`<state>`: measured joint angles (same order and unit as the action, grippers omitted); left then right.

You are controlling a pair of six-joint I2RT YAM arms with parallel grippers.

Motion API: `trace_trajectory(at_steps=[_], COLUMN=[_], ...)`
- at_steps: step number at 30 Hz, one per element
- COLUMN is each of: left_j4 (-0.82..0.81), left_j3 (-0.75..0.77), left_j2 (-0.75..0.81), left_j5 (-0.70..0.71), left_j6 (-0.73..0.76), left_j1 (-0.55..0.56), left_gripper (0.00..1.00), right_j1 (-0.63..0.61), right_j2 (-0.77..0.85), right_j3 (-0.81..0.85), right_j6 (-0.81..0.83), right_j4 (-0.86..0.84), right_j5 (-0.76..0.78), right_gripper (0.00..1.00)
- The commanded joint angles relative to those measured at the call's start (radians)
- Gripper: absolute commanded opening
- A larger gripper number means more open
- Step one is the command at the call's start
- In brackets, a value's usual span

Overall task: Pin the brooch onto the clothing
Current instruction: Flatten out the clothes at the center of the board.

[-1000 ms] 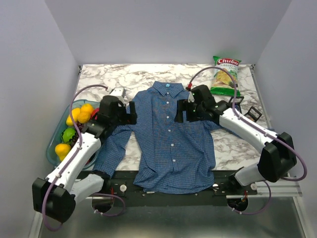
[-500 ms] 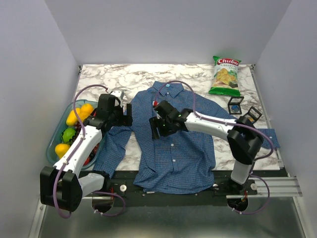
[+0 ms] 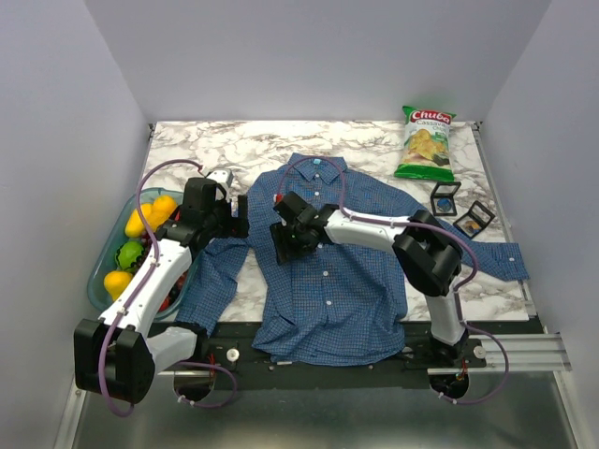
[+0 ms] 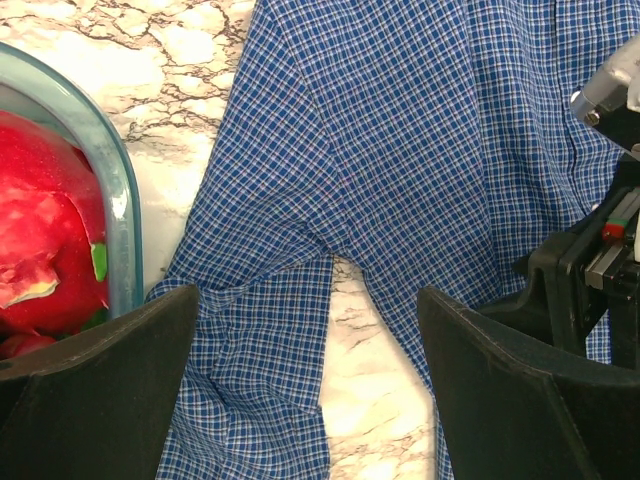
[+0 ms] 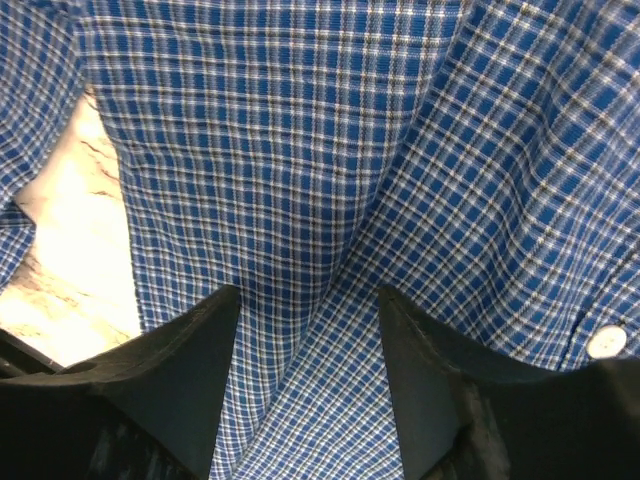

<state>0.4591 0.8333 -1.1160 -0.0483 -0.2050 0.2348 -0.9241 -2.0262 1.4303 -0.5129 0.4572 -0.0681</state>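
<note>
The clothing (image 3: 328,290) is a blue checked shirt lying flat and face up on the marble table, collar at the far side. My right gripper (image 3: 279,245) is down on its chest, left of the button line. In the right wrist view its jaws (image 5: 310,292) stand apart, and a raised fold of the cloth (image 5: 300,120) runs between the tips. My left gripper (image 3: 241,217) hovers wide open over the armpit of the shirt's left-hand sleeve (image 4: 400,150), with nothing between its fingers (image 4: 308,300). I cannot pick out the brooch.
Two small open black boxes (image 3: 445,197) (image 3: 475,217) lie right of the shirt, their contents too small to tell. A chips bag (image 3: 426,142) lies at the back right. A teal bowl (image 3: 98,281) of lemons and a red apple (image 4: 40,230) stands at the left.
My right arm swung left across the shirt from right of the button line to left of it, and its jaws narrowed. My left arm drew in a little early on, then held still.
</note>
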Motion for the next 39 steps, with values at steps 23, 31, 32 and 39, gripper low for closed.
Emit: trace_trajectory(at_steps=[23, 31, 32, 39], left_j4=[-0.002, 0.047, 0.052, 0.076], left_j3=[-0.017, 0.023, 0.029, 0.061], left_j2=[-0.041, -0.172, -0.185, -0.278], left_j5=[-0.139, -0.082, -0.056, -0.093], left_j6=[0.035, 0.033, 0.032, 0.044], left_j1=[0.003, 0.052, 0.052, 0.051], left_gripper=[0.99, 0.99, 0.99, 0.99], right_j1=[0.145, 0.202, 0.205, 0.215], right_j2=[0.196, 0.234, 0.238, 0.250], right_j3=[-0.189, -0.240, -0.241, -0.274], right_j6=[-0.001, 0.028, 0.030, 0.031], right_j4=[0.044, 0.017, 0.011, -0.018], right_j5=[0.195, 0.186, 0.186, 0.153], right_gripper=[0.01, 0.01, 0.01, 0.01])
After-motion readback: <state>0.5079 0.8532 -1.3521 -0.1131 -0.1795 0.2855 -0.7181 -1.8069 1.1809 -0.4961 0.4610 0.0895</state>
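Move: The right hand is just above the left front of the clothes, and the cloth it will pinch is about 1 cm below and 1 cm to its left. The button row runs some 11 cm to its right and 3 cm nearer the base; the upper left sleeve is roughly 13 cm to its left and 2 cm farther out. From the left hand that sleeve is about 4 cm left, 3 cm back and 12 cm below, with the fruit basket some 23 cm left and 3 cm back. Right fingers shut from part-open and pinch the left front of the clothes almost on the spot, then drag the cloth about 12 cm to the right and some 4 cm forward towards the button row, barely off the table, while the hand turns about 15 degrees clockwise. The left hand holds still at first, then, fingers still wide open, sinks about 6 cm and drifts slightly right towards the upper left sleeve, its fingers tipping about 15 degrees further down. ##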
